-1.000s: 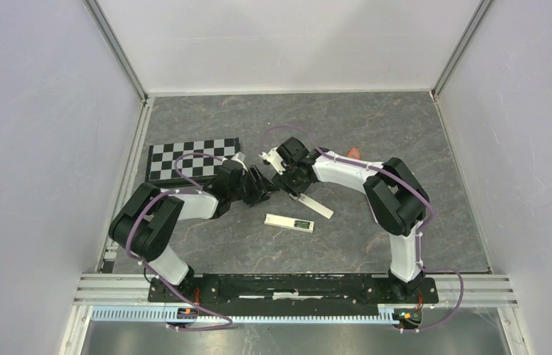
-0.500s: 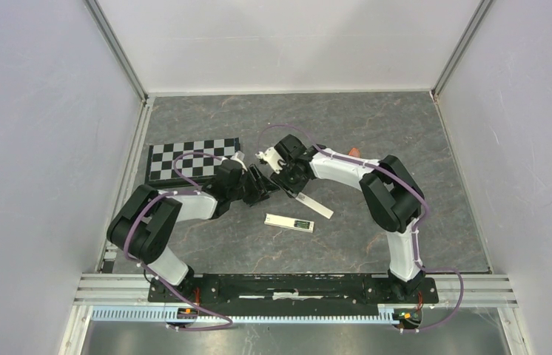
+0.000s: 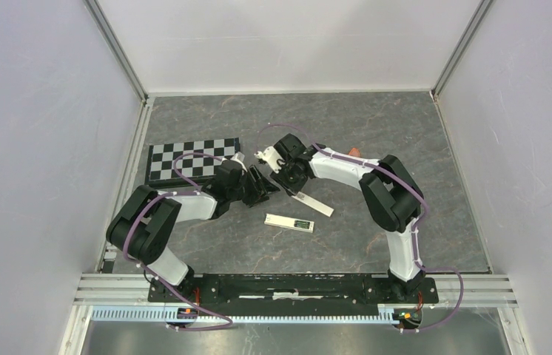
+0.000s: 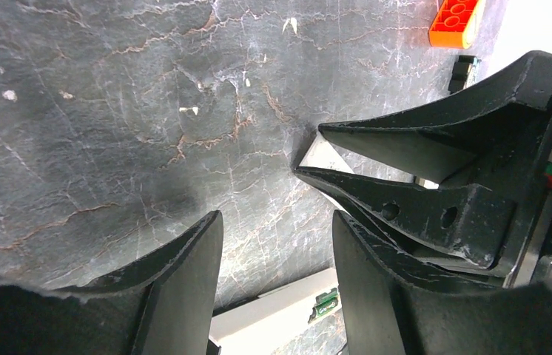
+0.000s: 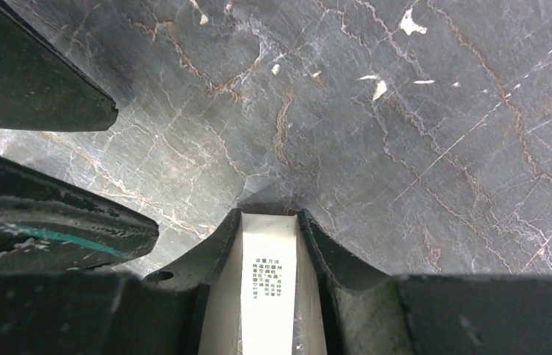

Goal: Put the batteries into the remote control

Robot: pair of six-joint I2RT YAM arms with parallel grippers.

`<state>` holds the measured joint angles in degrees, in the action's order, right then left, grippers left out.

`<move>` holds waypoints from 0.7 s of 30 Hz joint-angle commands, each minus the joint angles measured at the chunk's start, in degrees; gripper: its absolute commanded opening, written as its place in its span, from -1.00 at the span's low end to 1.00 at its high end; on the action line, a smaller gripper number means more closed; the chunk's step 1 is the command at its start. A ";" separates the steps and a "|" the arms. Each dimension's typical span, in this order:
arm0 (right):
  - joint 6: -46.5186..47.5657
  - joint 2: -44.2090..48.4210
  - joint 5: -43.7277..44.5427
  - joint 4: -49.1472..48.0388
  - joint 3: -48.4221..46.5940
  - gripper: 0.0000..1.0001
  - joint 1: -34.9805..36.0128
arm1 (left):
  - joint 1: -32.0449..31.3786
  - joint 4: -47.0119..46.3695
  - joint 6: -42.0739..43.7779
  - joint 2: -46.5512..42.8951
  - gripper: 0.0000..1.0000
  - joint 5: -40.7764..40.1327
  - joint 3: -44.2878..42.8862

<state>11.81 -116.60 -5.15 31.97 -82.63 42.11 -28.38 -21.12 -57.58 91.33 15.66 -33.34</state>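
The remote control (image 3: 285, 221) lies flat mid-table, two green-marked batteries (image 3: 303, 223) sitting in its right end. The left wrist view shows both as well, the remote control (image 4: 273, 319) and the batteries (image 4: 326, 302). A slim white panel (image 3: 317, 206) with a printed label lies just behind it. My right gripper (image 3: 292, 188) is shut on the panel's far end; its fingers press both long edges of the panel (image 5: 268, 285). My left gripper (image 3: 263, 189) stands open beside it, nothing between its fingers (image 4: 184, 281), tips close to the right gripper (image 4: 377, 159).
A black-and-white checkerboard (image 3: 192, 160) lies at the back left. An orange brick (image 4: 456, 15) and a small black piece (image 4: 465, 70) rest behind the right arm. White walls enclose the marbled table on three sides.
The right gripper's fingers have closed in onto the white panel. The right arm shifted slightly left. The left arm has barely moved.
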 commanded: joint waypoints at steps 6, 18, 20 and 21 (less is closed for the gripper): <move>0.07 6.57 -0.08 -2.06 2.18 -0.38 -0.27 | -0.14 -2.52 0.37 -1.24 0.26 2.15 0.40; -11.34 14.21 9.01 -4.43 11.37 0.05 -2.59 | -0.18 -4.44 1.61 3.21 0.29 7.99 -3.93; -17.12 19.87 10.06 -7.34 17.98 0.15 -3.86 | -0.18 -4.32 2.53 5.24 0.29 8.82 -5.80; -19.75 22.48 11.11 -8.26 21.37 0.18 -4.39 | -0.18 -3.66 3.09 6.18 0.30 9.01 -6.93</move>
<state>3.86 -104.66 0.78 27.62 -70.11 40.34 -28.38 -22.85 -57.47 94.24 21.12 -35.40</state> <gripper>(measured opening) 0.562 0.644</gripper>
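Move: My right hand's fingers are at the far left end of the white cover strip. The strip's middle lies about 4 cm to the right, 2 cm back and 1 cm down. The remote lies some 7 cm back and 2 cm to the left, at about fingertip height; its batteries are 7 cm back and 2 cm to the right. From my left hand the strip's middle is about 10 cm to the right, 2 cm back and 4 cm down. My right fingers, at the cover strip's end, come free of it as I draw them straight up about 3 cm. I then open them wide and swing to the right some 4 cm over the strip's middle, sinking slightly and turning the wrist about 10 degrees clockwise. My left hand stays open and eases 1.5 cm right, towards the strip. ##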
